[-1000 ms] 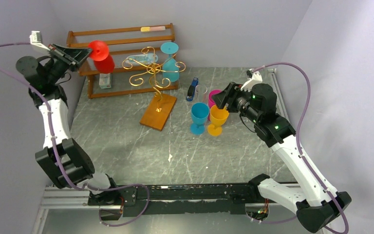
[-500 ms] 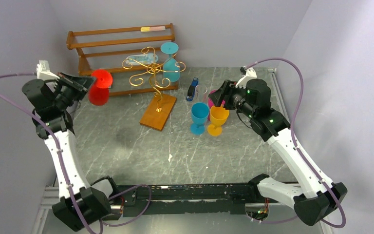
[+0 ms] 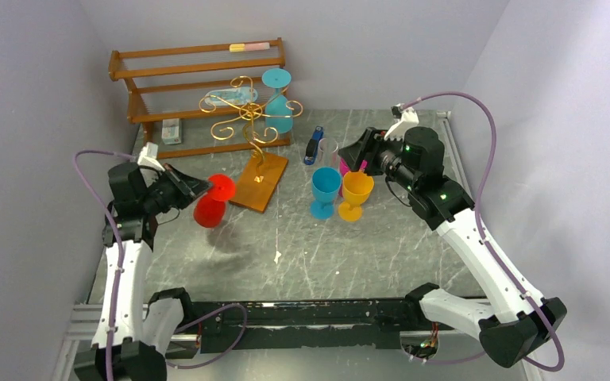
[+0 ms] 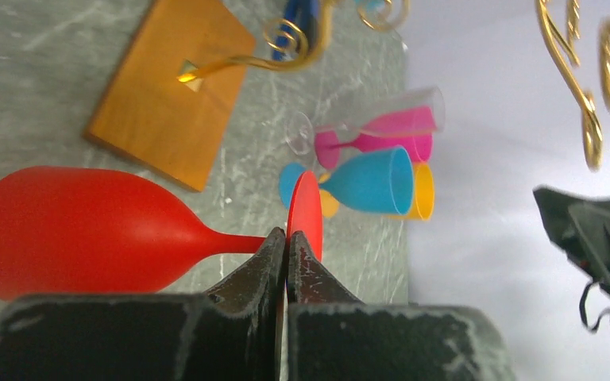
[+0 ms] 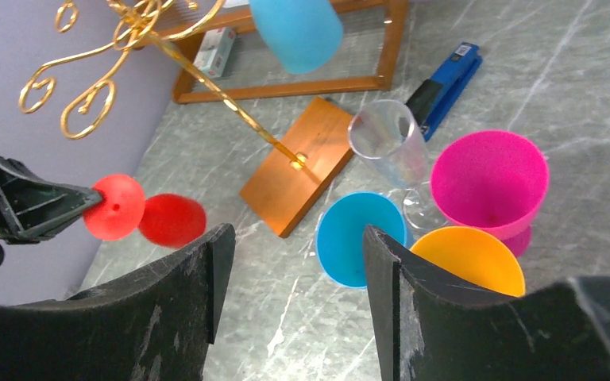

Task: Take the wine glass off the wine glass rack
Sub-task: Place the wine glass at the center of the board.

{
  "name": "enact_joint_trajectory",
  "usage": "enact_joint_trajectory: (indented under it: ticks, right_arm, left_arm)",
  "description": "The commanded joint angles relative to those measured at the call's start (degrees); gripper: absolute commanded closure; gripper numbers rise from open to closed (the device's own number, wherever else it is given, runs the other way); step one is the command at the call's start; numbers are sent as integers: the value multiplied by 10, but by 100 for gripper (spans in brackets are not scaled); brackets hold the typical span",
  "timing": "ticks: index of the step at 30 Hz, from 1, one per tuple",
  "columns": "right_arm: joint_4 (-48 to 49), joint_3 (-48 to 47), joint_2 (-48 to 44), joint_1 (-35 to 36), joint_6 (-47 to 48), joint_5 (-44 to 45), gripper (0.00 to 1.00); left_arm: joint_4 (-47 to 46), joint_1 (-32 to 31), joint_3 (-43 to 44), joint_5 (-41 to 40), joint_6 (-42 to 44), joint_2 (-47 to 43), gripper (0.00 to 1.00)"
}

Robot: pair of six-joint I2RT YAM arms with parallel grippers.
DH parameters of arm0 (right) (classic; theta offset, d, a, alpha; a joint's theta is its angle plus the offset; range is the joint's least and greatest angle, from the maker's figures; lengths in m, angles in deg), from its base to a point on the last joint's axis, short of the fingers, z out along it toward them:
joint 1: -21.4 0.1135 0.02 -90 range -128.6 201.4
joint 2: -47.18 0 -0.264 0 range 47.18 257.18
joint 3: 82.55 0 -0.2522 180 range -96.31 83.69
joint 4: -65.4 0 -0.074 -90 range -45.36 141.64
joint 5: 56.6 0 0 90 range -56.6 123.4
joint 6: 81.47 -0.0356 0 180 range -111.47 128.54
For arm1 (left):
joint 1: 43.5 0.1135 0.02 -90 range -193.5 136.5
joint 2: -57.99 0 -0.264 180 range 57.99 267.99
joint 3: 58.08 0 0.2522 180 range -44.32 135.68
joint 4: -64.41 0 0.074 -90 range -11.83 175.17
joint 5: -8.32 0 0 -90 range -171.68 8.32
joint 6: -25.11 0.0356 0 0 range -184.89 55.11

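Note:
My left gripper [image 3: 203, 188] is shut on the round foot of a red wine glass [image 3: 208, 210]. It holds the glass upside down, low over the table, just left of the rack's base. In the left wrist view the fingertips [image 4: 287, 240] pinch the foot edge-on, with the red bowl [image 4: 71, 230] to the left. The gold wire wine glass rack [image 3: 250, 115] stands on its orange-brown wooden base [image 3: 259, 181]. A light blue glass [image 3: 277, 99] hangs on the rack. My right gripper [image 3: 359, 155] is open and empty over the standing glasses. It also shows in the right wrist view [image 5: 294, 238].
A blue glass [image 3: 325, 190], a yellow glass [image 3: 355, 194], a pink glass [image 3: 348, 157] and a clear glass [image 3: 328, 149] stand right of the rack. A blue stapler [image 3: 313, 146] lies behind them. A brown slatted shelf [image 3: 198, 71] stands at the back wall.
My left arm has swung down and forward with the red glass, from up beside the brown shelf to low over the table left of the rack base. The right gripper has barely moved.

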Motion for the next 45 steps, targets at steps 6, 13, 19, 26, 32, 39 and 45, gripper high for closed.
enact_joint_trajectory:
  ticks: [6, 13, 19, 26, 32, 39, 45]
  right_arm:
    - [80, 20, 10, -3, -26, -189, 35]
    - [121, 44, 15, -3, -57, -285, 34]
    - [161, 80, 28, 1, -99, -391, 35]
    - [207, 99, 44, 40, -131, -418, 38]
    - [237, 103, 67, 77, -147, -427, 48]
    - [248, 115, 77, 89, -150, -452, 64]
    - [215, 109, 74, 89, -127, -447, 73]
  left_arm:
    - [-115, -176, -50, 53, 0, -37, 95]
    - [-167, -328, -39, 10, 1, -2, 95]
    - [-294, -363, -62, 31, -64, 4, 95]
    - [-329, -389, -56, 30, -77, 0, 95]
    - [-378, -395, -69, 31, -106, -3, 95]
    - [-432, -396, -98, 18, -142, -12, 95]
    - [-536, -397, -146, 10, -202, -14, 95]
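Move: The left fingers already hold the red wine glass by its foot, bowl down, its middle about 2 cm ahead, 2 cm right and 7 cm below. The open right gripper waits some 36 cm right, 3 cm ahead and 9 cm higher; the rack's wooden base is 16 cm ahead, 11 cm right, 20 cm below. From the right hand, that red glass is about 34 cm left, 1 cm back and 15 cm below; standing some 21 cm below, the blue glass is 7 cm left and 3 cm ahead, the yellow one 1 cm left and 2 cm ahead. The left hand, keeping its pinch on the red glass's foot, carries it about 18 cm right and 9 back, turning clockwise, then lifts and tips its fingers up as it nears the right hand. The right hand comes left and back to meet it, swinging some 50 degrees counter-clockwise, and narrows its fingers around the free side of the foot without shutting. ##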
